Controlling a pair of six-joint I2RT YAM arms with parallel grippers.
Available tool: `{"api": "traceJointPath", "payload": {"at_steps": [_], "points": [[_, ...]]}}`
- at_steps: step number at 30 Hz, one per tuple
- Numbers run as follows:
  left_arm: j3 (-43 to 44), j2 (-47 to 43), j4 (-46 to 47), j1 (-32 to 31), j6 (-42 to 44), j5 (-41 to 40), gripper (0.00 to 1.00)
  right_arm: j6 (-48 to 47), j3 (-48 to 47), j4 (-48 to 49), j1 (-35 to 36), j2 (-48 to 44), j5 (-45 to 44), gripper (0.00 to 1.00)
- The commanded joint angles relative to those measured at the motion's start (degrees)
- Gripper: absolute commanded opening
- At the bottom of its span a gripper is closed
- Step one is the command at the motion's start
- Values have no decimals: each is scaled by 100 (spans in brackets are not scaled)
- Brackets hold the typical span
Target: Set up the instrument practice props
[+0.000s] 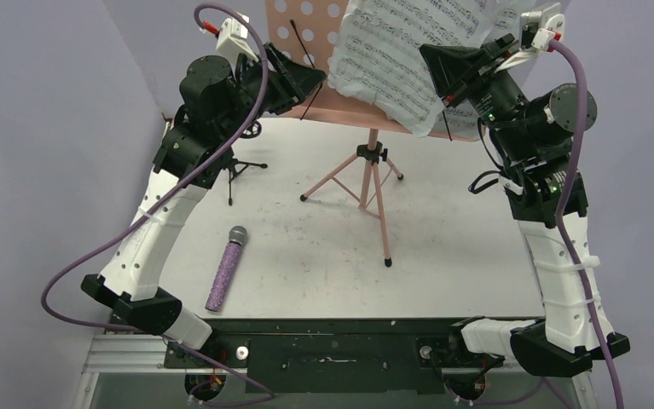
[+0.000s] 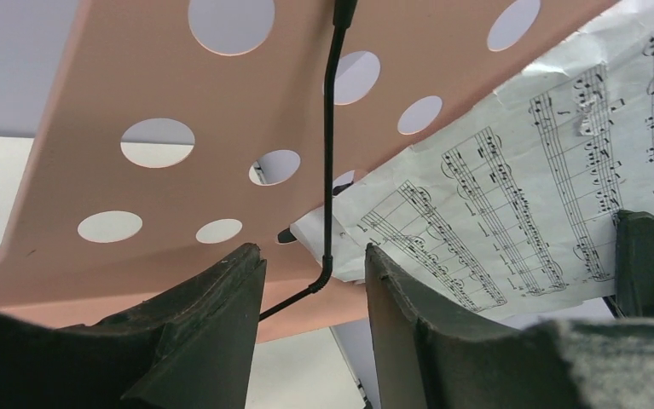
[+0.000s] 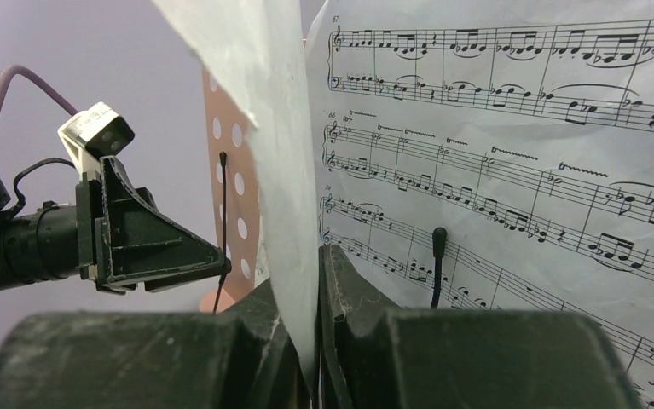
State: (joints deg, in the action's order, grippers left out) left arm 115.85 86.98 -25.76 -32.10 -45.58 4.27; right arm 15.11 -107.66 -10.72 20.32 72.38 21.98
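The pink music stand (image 1: 315,51) stands on its tripod at the back middle, with white sheet-music pages (image 1: 400,60) lying across its desk. My left gripper (image 1: 309,83) is raised at the desk's lower left edge. Its fingers stand open on either side of the thin black page-holder wire (image 2: 329,170) without touching it. My right gripper (image 3: 315,264) is shut on the edge of a sheet-music page (image 3: 293,187) at the desk's right side. The purple glitter microphone (image 1: 225,268) lies on the table at front left. The small black mic stand (image 1: 242,166) stands partly hidden behind my left arm.
A second black page-holder wire (image 3: 436,264) rests against the printed page. The stand's pink legs (image 1: 366,183) spread over the table's middle. Purple cables loop from both wrists. Grey walls close in the left, the back and the right.
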Motion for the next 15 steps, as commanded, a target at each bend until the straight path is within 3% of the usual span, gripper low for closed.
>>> {"api": "traceJointPath", "payload": {"at_steps": [1,8,15], "points": [[262,50,124,-33,71,-67,44,-192,39,204,18,-11,124,5],[280,99,280,-33,16,-22,37,-193,90,442,17,50,226,5],[278,110,278,-33,36,-26,22,-136,78,554,17,164,332,5]]}}
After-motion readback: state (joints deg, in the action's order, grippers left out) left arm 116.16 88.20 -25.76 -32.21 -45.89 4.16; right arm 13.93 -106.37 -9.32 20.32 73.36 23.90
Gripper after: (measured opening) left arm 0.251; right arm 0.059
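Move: The left page clip's bent wire runs just off the left hand's fingertips, about 2 cm ahead, 1 cm to the right and level; the middle of the music sheet is roughly 11 cm to that hand's right, 4 cm farther out and 4 cm higher. From the right hand, which pinches the sheet's right side, the left clip lies some 18 cm left, 8 cm ahead and 8 cm lower; the right clip is about 7 cm straight ahead and 4 cm lower. The left page clip's wire is framed by the left fingers, which narrow from nearly half open to about a quarter while the hand eases down, forward and right by 1 cm; a firm pinch can't be seen yet. Meanwhile the music sheet, still pinched by the right hand, is carried down, forward and left, about 1.5 cm, towards that clip. ##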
